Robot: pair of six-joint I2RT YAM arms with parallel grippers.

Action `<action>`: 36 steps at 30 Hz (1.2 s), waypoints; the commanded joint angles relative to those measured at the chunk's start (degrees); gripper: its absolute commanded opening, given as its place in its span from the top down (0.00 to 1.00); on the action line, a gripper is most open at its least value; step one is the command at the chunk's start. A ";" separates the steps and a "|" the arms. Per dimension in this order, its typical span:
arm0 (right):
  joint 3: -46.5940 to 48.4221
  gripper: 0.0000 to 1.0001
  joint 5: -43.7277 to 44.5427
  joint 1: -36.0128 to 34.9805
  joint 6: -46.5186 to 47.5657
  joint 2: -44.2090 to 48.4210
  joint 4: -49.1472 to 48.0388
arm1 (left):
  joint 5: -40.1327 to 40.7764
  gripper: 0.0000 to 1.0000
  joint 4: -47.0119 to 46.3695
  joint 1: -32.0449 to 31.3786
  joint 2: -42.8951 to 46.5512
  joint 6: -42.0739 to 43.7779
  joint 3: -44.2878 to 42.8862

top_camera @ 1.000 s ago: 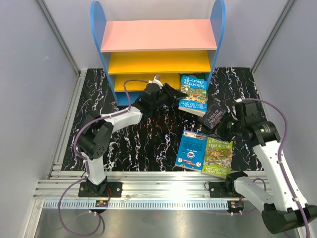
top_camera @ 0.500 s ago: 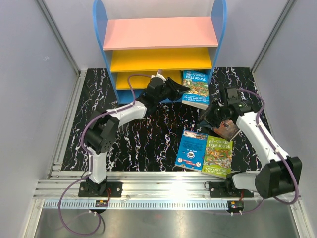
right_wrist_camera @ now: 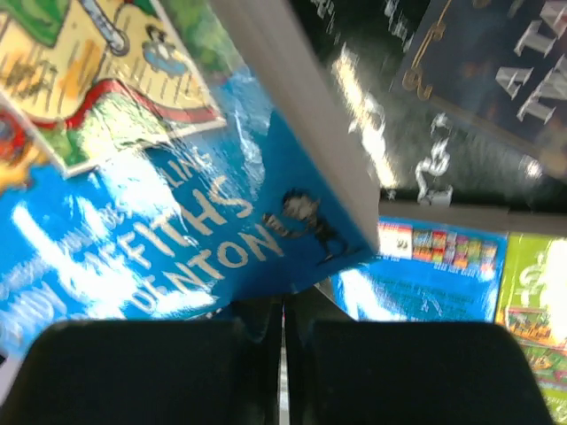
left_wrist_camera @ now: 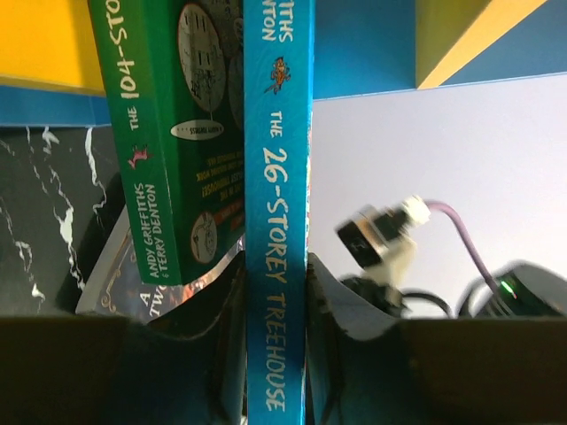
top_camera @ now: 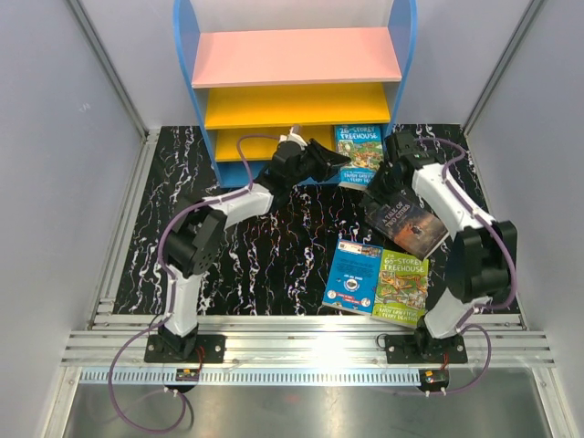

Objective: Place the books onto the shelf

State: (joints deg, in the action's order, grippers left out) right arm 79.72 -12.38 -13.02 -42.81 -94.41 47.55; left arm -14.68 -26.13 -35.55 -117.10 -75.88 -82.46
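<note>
The blue "26-Storey Treehouse" book is held flat at the shelf's lower right corner. My left gripper has its fingers around its spine. A green "104-Storey" book lies right beneath it. My right gripper is shut and empty, its fingertips just under the blue cover. The dark "A Tale of Two Cities" book lies flat on the mat, apart from both grippers.
A blue book and a lime-green "65-Storey Treehouse" book lie side by side near the mat's front edge. Grey walls close in both sides. The right arm's elbow hangs over the mat's right part.
My right gripper swung up-left to the blue book. My left gripper carried the blue book closer to the shelf.
</note>
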 commanded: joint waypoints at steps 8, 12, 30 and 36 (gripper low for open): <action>19.76 1.00 6.84 -0.26 3.17 -18.87 0.61 | -5.53 0.64 -6.65 4.52 -4.54 -6.47 -5.26; 26.25 1.00 7.20 -0.08 2.99 -23.27 1.32 | -6.94 0.62 -7.88 5.32 -5.33 -7.09 -5.96; 39.97 1.00 3.15 0.18 -0.61 -29.16 -5.28 | -19.07 0.41 -2.71 8.83 -11.83 -6.57 -21.23; 45.51 1.00 2.37 0.27 -0.70 -32.94 -4.48 | -22.59 0.31 2.65 9.89 -13.42 -4.37 -24.07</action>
State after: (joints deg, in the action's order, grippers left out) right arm 119.83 -7.66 -12.58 -45.65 -125.64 51.46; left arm -32.23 -22.90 -26.35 -130.98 -82.72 -102.39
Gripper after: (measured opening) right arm 0.009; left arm 0.690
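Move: My left hand still grips the spine of the blue 26-storey book. The book's middle is about 6 cm to its right and 2 cm ahead, and the green 104-storey book lies on the lower shelf some 6 cm right, 4 cm ahead and 6 cm below. From my closed right hand the blue book's middle is roughly 9 cm ahead, 4 cm left and a little below; A Tale of Two Cities lies on the table, 9 cm right, 1 cm back and 13 cm below. I drive my closed right fingertips about 15 cm forward into the shelf opening, dipping some 4 cm before easing back up, to push the blue book in from its near edge. Meanwhile my left hand opens and lets go of the spine, working about 7 cm deeper: it veers left and down, then back right and up. ##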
